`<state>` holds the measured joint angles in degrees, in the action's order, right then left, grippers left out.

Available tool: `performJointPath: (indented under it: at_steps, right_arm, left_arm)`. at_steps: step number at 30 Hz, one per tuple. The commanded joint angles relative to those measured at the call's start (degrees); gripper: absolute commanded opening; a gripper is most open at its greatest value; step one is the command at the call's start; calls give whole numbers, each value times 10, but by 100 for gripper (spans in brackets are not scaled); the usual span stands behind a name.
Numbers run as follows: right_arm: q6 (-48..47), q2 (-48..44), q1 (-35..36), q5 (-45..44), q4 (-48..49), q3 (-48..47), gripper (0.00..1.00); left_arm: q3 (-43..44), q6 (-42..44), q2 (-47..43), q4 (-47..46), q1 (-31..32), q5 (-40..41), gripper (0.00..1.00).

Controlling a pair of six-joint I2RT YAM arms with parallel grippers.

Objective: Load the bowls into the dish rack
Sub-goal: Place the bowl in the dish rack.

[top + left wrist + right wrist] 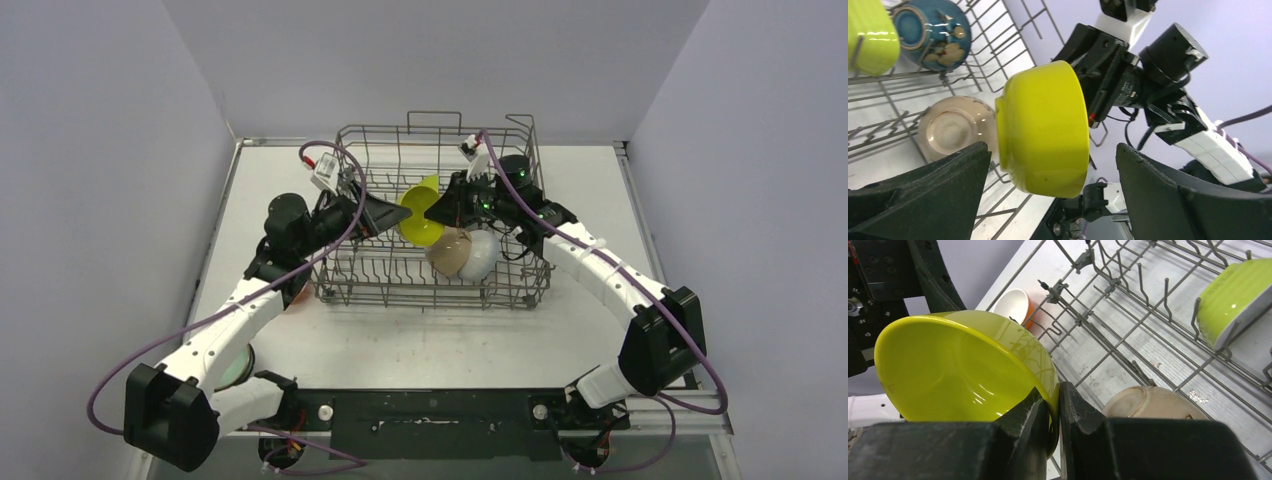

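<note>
A yellow bowl [420, 215] hangs tilted on its side over the middle of the dish rack [350, 285]. My right gripper [1058, 405] is shut on its rim, one finger inside the yellow bowl [963, 365] and one outside. My left gripper [1053, 195] is open, its fingers [933, 195] standing wide on either side of the yellow bowl [1043, 130] without touching it. In the rack lie a beige bowl [452, 252], a white bowl [482, 255], a lime bowl [1238, 295] and a blue-patterned bowl [930, 30].
An orange bowl [1015, 305] with a white inside sits on the table just outside the rack's left side. A pale green bowl [235, 365] lies under my left arm near the front. The rack's upright tines [1140, 285] stand below the held bowl.
</note>
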<state>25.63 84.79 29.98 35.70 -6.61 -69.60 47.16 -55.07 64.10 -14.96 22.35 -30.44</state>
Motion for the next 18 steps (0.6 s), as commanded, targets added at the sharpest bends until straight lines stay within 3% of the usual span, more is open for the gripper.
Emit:
performJointPath:
  at_steps: [1,7,13,15,18]
  right_arm:
    - [15,-17,-4,41,62,-4,5]
    - [16,-16,-4,46,62,-6,5]
    - [17,-13,-4,47,62,-7,5]
    - [17,-12,-4,47,62,-9,5]
    - [17,-9,-4,49,62,-10,5]
  left_arm:
    - [-2,-37,9,-77,4,-41,95]
    - [11,-32,28,-53,17,-39,88]
    - [49,20,43,54,32,-18,81]
    - [50,17,45,51,33,-20,77]
    - [46,9,45,35,33,-21,59]
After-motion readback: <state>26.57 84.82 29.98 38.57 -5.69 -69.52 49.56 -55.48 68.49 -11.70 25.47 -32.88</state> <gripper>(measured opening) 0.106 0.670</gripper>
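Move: The yellow-green bowl held in my right hand is some 7 cm to the right of my left hand, about 2 cm farther out and 3 cm lower. From my right hand, which pinches its rim, the bowl's middle is about 3 cm left and 2 cm back. In the rack, roughly 17 cm below my left hand, the light brown bowl sits 12 cm right and 5 cm back, and the green bowl 9 cm right and 8 cm ahead. I bring my left hand about 2.5 cm to the right, towards the yellow-green bowl, and after a tiny rise sink it a net 2 cm, turning slightly clockwise. Its wide-open fingers close to about two thirds, one by the bowl's foot, the other by its rim; a firm grip can't be seen yet. My right hand keeps pinching the rim and holds nearly still. ##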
